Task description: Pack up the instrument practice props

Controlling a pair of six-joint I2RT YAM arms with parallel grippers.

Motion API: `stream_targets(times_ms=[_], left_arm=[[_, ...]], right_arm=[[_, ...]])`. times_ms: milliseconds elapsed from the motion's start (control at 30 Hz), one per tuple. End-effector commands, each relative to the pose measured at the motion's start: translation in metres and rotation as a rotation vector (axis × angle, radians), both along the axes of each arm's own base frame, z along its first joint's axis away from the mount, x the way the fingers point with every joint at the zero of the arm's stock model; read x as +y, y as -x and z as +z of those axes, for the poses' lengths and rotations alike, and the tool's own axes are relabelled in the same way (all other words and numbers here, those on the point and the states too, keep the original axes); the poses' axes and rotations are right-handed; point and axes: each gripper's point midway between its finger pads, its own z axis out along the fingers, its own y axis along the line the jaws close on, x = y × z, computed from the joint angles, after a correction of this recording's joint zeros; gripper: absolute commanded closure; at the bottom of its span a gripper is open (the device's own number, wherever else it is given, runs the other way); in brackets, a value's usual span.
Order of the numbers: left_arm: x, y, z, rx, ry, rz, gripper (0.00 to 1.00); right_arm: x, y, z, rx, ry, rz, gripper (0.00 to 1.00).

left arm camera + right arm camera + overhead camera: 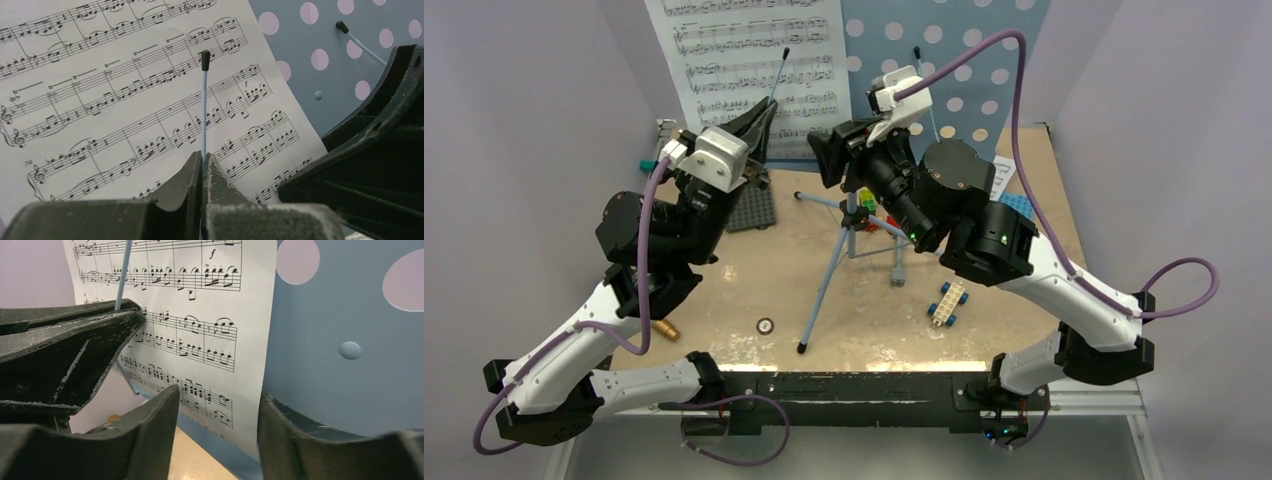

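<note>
The light-blue music stand stands on its tripod mid-table, its perforated desk at the back. A white sheet-music page leans on the desk. My left gripper is shut on the stand's thin blue page-holder wire, which has a black tip. My right gripper is open, and the lower right corner of the page lies between its fingers. The left gripper's fingers show beside it. A gold-brown toy microphone lies partly hidden under the left arm.
A grey studded baseplate lies behind the left gripper, a blue one behind the right arm. Coloured bricks sit by the stand's pole, and a white-and-blue brick piece sits front right. A small round disc lies near the front.
</note>
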Motion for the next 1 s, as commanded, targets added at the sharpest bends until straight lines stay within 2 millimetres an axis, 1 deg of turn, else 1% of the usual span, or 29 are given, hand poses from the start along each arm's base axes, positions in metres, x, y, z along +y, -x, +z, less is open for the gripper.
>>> stream_targets(times_ms=[0,67,167,233,267,333,433,467,500,567,667,700,800,833,900,967], left_arm=[[0.007,0.01,0.007,-0.019,0.031,-0.023,1.0],[0.008,0.009,0.006,-0.018,0.029,-0.019,1.0],[0.009,0.009,0.005,-0.018,0.028,-0.009,1.0],[0.011,0.009,0.006,-0.019,0.03,-0.002,1.0],[0.012,0.008,0.005,-0.019,0.03,0.003,1.0],[0.014,0.007,0.005,-0.017,0.032,0.018,1.0],[0.016,0.006,0.004,-0.013,0.033,0.03,1.0],[0.017,0.007,0.005,-0.015,0.035,0.03,1.0],[0.019,0.007,0.005,-0.016,0.038,0.033,1.0],[0.021,0.008,0.007,-0.017,0.048,0.035,1.0],[0.025,0.009,0.009,-0.015,0.067,0.04,1.0],[0.027,0.01,0.01,-0.014,0.074,0.042,0.94],[0.03,0.012,0.015,-0.015,0.096,0.036,0.66],[0.03,0.012,0.016,-0.013,0.103,0.035,0.58],[0.031,0.013,0.017,-0.006,0.122,0.027,0.45],[0.031,0.014,0.019,0.007,0.139,0.015,0.36]], right_arm=[[-0.012,0.011,0.027,-0.034,-0.103,0.05,0.54],[-0.014,0.014,0.031,-0.038,-0.118,0.062,0.6],[-0.016,0.016,0.035,-0.043,-0.129,0.075,0.8],[-0.018,0.019,0.037,-0.046,-0.136,0.085,0.97],[-0.02,0.02,0.039,-0.049,-0.14,0.089,1.0],[-0.023,0.025,0.043,-0.06,-0.143,0.111,1.0],[-0.037,0.036,0.049,-0.079,-0.142,0.142,1.0],[-0.045,0.04,0.051,-0.087,-0.151,0.15,1.0],[-0.049,0.047,0.052,-0.095,-0.154,0.178,1.0],[-0.066,0.063,0.054,-0.115,-0.155,0.232,1.0],[-0.081,0.087,0.042,-0.136,-0.106,0.332,1.0],[-0.085,0.095,0.035,-0.147,-0.092,0.37,1.0],[-0.103,0.119,0.021,-0.201,-0.079,0.457,1.0],[-0.106,0.127,0.016,-0.231,-0.057,0.49,1.0],[-0.116,0.139,0.009,-0.264,-0.037,0.537,1.0],[-0.118,0.155,-0.001,-0.296,0.002,0.615,1.0]])
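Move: The right hand's half-open fingers already stand around the sheet music's right edge, with its bottom corner about 2 cm below and no more than 1 cm to either side. From this hand, the left page wire lies some 7 cm left, 3 ahead and 4 higher; the right wire about 10 cm right, 4 ahead, 6 higher. The left hand already grips the left wire at its fingertips; the corner is roughly 8 cm right, 3 back and 5 lower. The right hand closes on the sheet's edge just above the bottom corner, easing back and lifting about 3 cm, then speeds diagonally back and to its right, away from the left wire, some 13 cm each way in all, turning about 25 degrees counter-clockwise with the fingertips tipping up and sinking a little at the end. The left hand keeps its pinch on the left page wire almost still while the pull gets going, then drifts about 2 cm left and opens, letting go of the wire. ##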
